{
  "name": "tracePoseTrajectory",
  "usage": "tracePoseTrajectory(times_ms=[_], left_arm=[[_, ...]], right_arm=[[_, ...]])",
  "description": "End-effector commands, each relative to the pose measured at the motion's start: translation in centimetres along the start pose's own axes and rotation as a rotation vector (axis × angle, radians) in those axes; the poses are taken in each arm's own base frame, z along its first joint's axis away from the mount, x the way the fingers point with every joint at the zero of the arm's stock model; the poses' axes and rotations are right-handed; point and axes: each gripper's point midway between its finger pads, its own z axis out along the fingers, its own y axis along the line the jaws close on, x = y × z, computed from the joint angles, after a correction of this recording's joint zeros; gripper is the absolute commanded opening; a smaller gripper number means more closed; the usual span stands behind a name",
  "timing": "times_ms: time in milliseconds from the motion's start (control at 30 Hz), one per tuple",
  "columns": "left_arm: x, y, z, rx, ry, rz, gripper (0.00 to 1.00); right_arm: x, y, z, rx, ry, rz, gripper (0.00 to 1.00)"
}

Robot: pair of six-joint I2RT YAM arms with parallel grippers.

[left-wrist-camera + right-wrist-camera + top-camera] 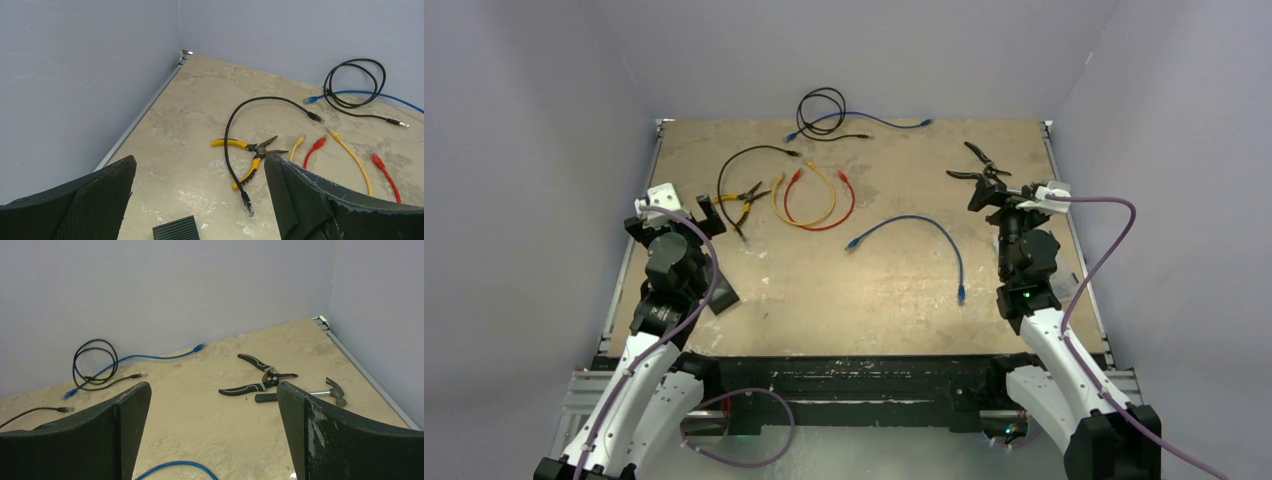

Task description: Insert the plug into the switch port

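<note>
The switch is a flat black box lying by the left arm, which hides part of it; only a ribbed corner of the switch shows in the left wrist view. A black cable's plug lies just beyond that corner, below and between the fingers of my left gripper, which is open and empty. The same left gripper hovers over the table's left side. My right gripper is open and empty too, held above the right side. A blue cable lies mid-table.
Yellow-handled pliers lie under the black cable. Beside them are looped red and yellow cables. A black coil and a second blue cable lie at the back. Black pliers and a hammer lie far right. Walls enclose three sides.
</note>
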Motion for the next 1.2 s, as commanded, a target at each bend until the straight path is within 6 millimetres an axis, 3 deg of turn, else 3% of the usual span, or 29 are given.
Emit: tracePoseTrajectory(times_ms=[0, 267, 433, 600, 933, 1167], left_arm=[[-0.4, 0.6, 0.2, -0.043, -0.012, -0.035, 0.99], [2.0, 1.0, 1.1, -0.12, 0.074, -0.018, 0.99], [5.2, 2.7, 1.1, -0.268, 0.203, -0.018, 0.99], [8.2, 1.7, 1.7, -0.281, 0.348, 0.001, 0.99], [14.9, 2.3, 1.0, -0.358, 0.613, -0.099, 0.99], [17.3, 2.3, 1.3, -0.357, 0.702, -0.138, 0.99]], right_arm=[[-2.7, 0.3, 0.5, 0.008, -0.067, 0.035, 0.99], [-2.8, 0.3, 0.3, 0.009, -0.076, 0.046, 0.99], [-2.9, 0.2, 0.3, 0.009, -0.08, 0.041, 0.99], [-3.1, 0.2, -0.1, 0.004, -0.09, 0.044, 0.99], [-3.2, 0.6, -0.9, -0.036, -0.114, 0.049, 0.99], [-3.0, 0.9, -1.3, -0.058, -0.123, 0.058, 0.99]])
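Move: The switch, the black ribbed box, lies some 24 cm below the left hand and about 4 cm back of it, with hardly any sideways offset. The near plug of the black cable is roughly 6 cm ahead and 6 cm right of that hand, and the yellow pliers about 15 cm ahead and 6 cm right, both down on the table. From the right hand the switch lies some 57 cm left, 9 cm back and 26 cm below. The left hand sinks about 17 cm towards the switch, drifting only slightly left, while the wrist tips the level fingers some 35 degrees downward and swings them counter-clockwise into line with the long side of the switch, fingers staying wide open and still clear of it. The right hand, empty and open, only eases back and up a little, away from the table. ##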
